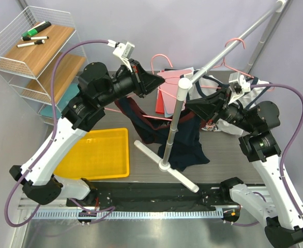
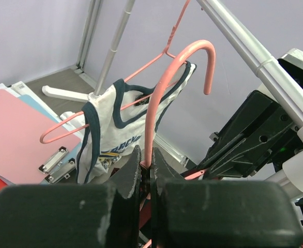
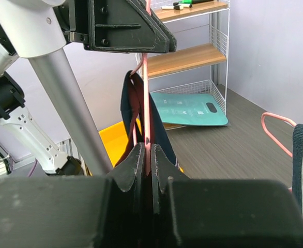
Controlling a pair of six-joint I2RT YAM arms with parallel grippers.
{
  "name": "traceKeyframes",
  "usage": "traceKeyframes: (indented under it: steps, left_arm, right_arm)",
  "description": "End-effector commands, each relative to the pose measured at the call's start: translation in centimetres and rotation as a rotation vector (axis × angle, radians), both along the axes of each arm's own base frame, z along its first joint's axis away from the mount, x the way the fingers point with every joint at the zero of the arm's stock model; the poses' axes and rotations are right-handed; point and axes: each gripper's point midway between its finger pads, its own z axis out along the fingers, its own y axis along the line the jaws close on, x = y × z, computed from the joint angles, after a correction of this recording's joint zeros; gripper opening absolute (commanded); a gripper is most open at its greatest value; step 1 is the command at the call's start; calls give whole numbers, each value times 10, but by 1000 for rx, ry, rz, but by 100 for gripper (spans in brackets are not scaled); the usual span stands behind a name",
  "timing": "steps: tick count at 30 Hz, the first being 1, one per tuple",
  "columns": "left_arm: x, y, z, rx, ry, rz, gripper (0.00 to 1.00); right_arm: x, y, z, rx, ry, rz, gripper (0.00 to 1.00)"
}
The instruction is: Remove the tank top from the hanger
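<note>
A dark navy and maroon tank top (image 1: 164,137) hangs on a pink hanger (image 1: 159,120) held up beside the rack pole. My left gripper (image 1: 161,82) is shut on the hanger's neck just below the hook; in the left wrist view the gripper (image 2: 147,155) clamps the pink stem (image 2: 152,113). My right gripper (image 1: 191,106) is shut on the hanger's arm; in the right wrist view the gripper (image 3: 146,150) pinches the pink bar (image 3: 145,93), with the dark tank top (image 3: 131,103) draped just beyond.
A silver clothes rack pole (image 1: 175,121) stands between the arms, its rail (image 1: 244,28) carrying a second pink hanger with a white tank top (image 1: 255,90). There is a yellow tray (image 1: 97,155) at front left, a wire shelf (image 1: 38,51) at back left, and pink folders (image 1: 167,98) behind.
</note>
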Motion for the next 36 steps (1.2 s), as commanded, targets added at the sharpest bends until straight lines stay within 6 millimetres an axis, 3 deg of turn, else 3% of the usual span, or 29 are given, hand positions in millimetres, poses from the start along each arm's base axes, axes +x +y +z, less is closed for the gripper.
traceKeyframes:
  steps: [1, 4, 6, 7, 10, 13, 17, 19, 22, 28, 32, 36]
  left_arm:
    - [-16, 7, 38, -111, -21, -17, 0]
    - [-18, 11, 39, -114, -13, -8, 0]
    - [-21, 17, 41, -118, -18, 2, 0]
    - [-23, 19, 43, -124, -24, 3, 0]
    - [-27, 22, 42, -127, -24, -1, 0]
    - [-30, 23, 41, -133, -17, -5, 0]
    - [-35, 25, 42, -150, -16, -17, 0]
    - [-35, 28, 42, -155, -13, -7, 0]
    - [-35, 32, 41, -155, -12, 10, 0]
    - [-37, 37, 39, -152, -15, 26, 0]
    - [-36, 39, 40, -148, -18, 36, 0]
    - [-37, 40, 44, -160, -22, 33, 0]
  right_arm:
    - [-12, -6, 28, 41, -82, -19, 1]
    - [-11, -10, 25, 37, -63, -51, 5]
    - [-10, -13, 23, 35, -43, -75, 16]
    - [-10, -14, 21, 36, -36, -86, 29]
    - [-7, -22, 21, 48, -2, -143, 50]
    - [-6, -31, 25, 58, 27, -208, 61]
    - [1, -55, 29, 76, 85, -370, 64]
    - [1, -78, 28, 96, 120, -503, 66]
    - [-14, -95, 21, 107, 134, -568, 70]
    - [-39, -87, -9, 85, 182, -481, 73]
    - [-39, -80, -40, 80, 234, -446, 73]
    - [-38, -67, -55, 92, 220, -370, 66]
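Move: The right gripper grips the tank top's pink hanger by its right-hand arm. The tank top's right shoulder strap lies just beneath, some 2 cm back, 1 cm to the right and 5 cm below; the rack post stands about 4 cm to the left and 3 cm back, and the white top hangs roughly 8 cm ahead, 13 cm to the right and 8 cm lower. From the left gripper, shut on the hook's base, the strap is about 7 cm back, 10 cm right and 10 cm below. Open the right gripper to let go of the hanger arm and swing it about 9 cm to the right, rising slightly and turning some 30 degrees clockwise; then draw it back and drop it open beside the tank top's right shoulder, tipping the fingers down. Meanwhile keep the left gripper shut on the hook's base and ease it back and left. ##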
